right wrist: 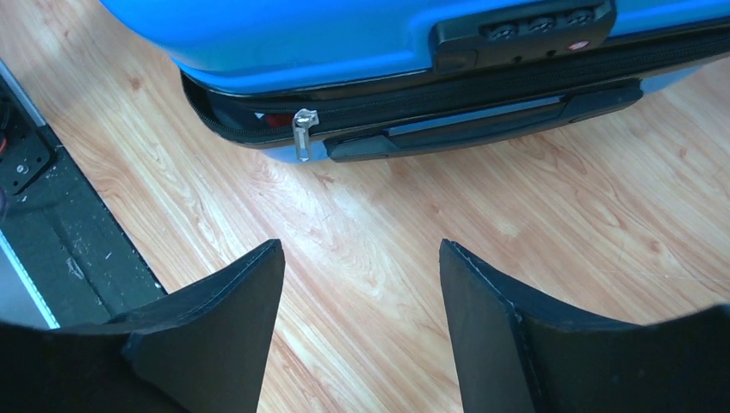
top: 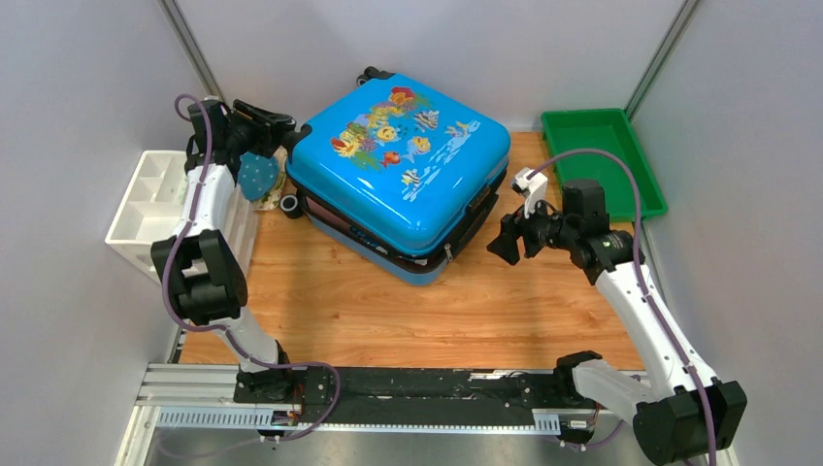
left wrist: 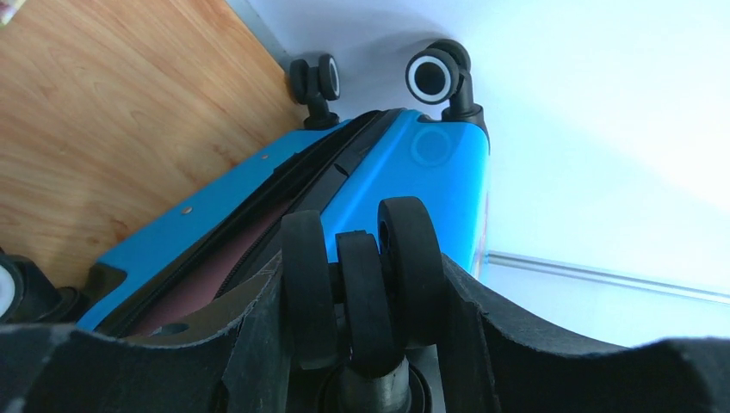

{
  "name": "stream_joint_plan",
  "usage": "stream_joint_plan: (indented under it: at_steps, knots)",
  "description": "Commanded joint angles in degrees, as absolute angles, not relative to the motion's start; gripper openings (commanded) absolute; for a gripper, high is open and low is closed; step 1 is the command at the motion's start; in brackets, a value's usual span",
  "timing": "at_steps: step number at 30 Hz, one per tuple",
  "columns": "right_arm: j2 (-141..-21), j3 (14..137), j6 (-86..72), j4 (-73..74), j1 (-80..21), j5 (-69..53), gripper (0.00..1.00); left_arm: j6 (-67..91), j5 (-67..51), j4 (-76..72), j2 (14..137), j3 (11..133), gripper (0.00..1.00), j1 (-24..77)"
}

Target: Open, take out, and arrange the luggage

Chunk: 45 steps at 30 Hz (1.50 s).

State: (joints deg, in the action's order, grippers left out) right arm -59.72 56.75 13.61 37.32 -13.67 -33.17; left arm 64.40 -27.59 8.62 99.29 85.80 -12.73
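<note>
The luggage (top: pixel 398 165), a glossy blue hard-shell case with a fish print, lies flat at the back middle of the table. Its zip seam gapes along the near sides. My left gripper (top: pixel 277 131) is at the case's back left corner, and in the left wrist view the left gripper (left wrist: pixel 361 268) is shut on a black twin wheel (left wrist: pixel 370 258) of the luggage (left wrist: pixel 430 172). My right gripper (top: pixel 507 238) hangs open just right of the case. In the right wrist view the right gripper (right wrist: pixel 361 249) is over bare wood, short of the zip pull (right wrist: pixel 301 131) and side handle (right wrist: pixel 482 129).
A white compartmented organiser (top: pixel 160 199) stands at the left table edge, with a teal dotted item (top: pixel 257 175) beside it. A green tray (top: pixel 602 155) sits at the back right. Grey walls close in on three sides. Wood tabletop (top: pixel 388 311) lies between the case and the arm bases.
</note>
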Motion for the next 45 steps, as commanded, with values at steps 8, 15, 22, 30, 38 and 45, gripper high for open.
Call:
stream_joint_plan:
  at_steps: [8, 15, 22, 30, 38, 45]
  knots:
    - [-58.45, 47.21, 10.64, 23.23, -19.41, -36.39, 0.7, 60.74, -30.23, 4.66, 89.91, 75.15, 0.0, -12.39]
    - [-59.59, 40.0, 5.72, 10.65, -26.71, -27.69, 0.69, 59.59, -29.27, 5.98, 89.91, 76.2, 0.0, -12.39]
    - [-59.93, 31.64, 3.34, -5.61, -30.14, -20.75, 0.67, 58.19, -28.65, 6.85, 90.18, 75.94, 0.0, -12.3]
    - [-64.51, 29.36, 3.34, -16.25, -31.03, -22.15, 0.57, 56.52, -28.65, 7.29, 90.44, 75.67, 0.0, -12.3]
    - [-69.17, 28.21, 1.67, -21.0, -31.99, -23.99, 0.44, 54.58, -27.95, 8.17, 90.79, 76.64, 0.0, -12.39]
    - [-69.17, 27.33, 1.76, -21.53, -31.99, -24.17, 0.3, 54.06, -27.6, 8.0, 91.49, 77.08, 0.0, -12.39]
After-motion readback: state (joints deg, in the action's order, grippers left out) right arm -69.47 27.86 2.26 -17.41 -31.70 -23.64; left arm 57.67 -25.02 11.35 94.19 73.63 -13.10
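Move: The zipper pull at the suitcase's near corner lies about 11 cm to the right hand's left, 1 cm ahead and 11 cm below; the side handle is some 5 cm ahead, 7 left and 12 below, the combination lock roughly 9 ahead, 6 left and 6 below. The left hand holds the raised lid by its caster; the lower caster is about 3 cm back and 22 below that hand, a teal cloth roughly 5 cm ahead, 8 left and 25 below. The lid, still gripped by its upper caster, is let down early by the left hand, about 6 cm down and 4 back, then kept there. Towards the zipper pull the right hand sinks some 10 cm and goes 9 left, first easing back, then forward again, its fingertips tipping up slightly and its fingers closing partway around the pull. ##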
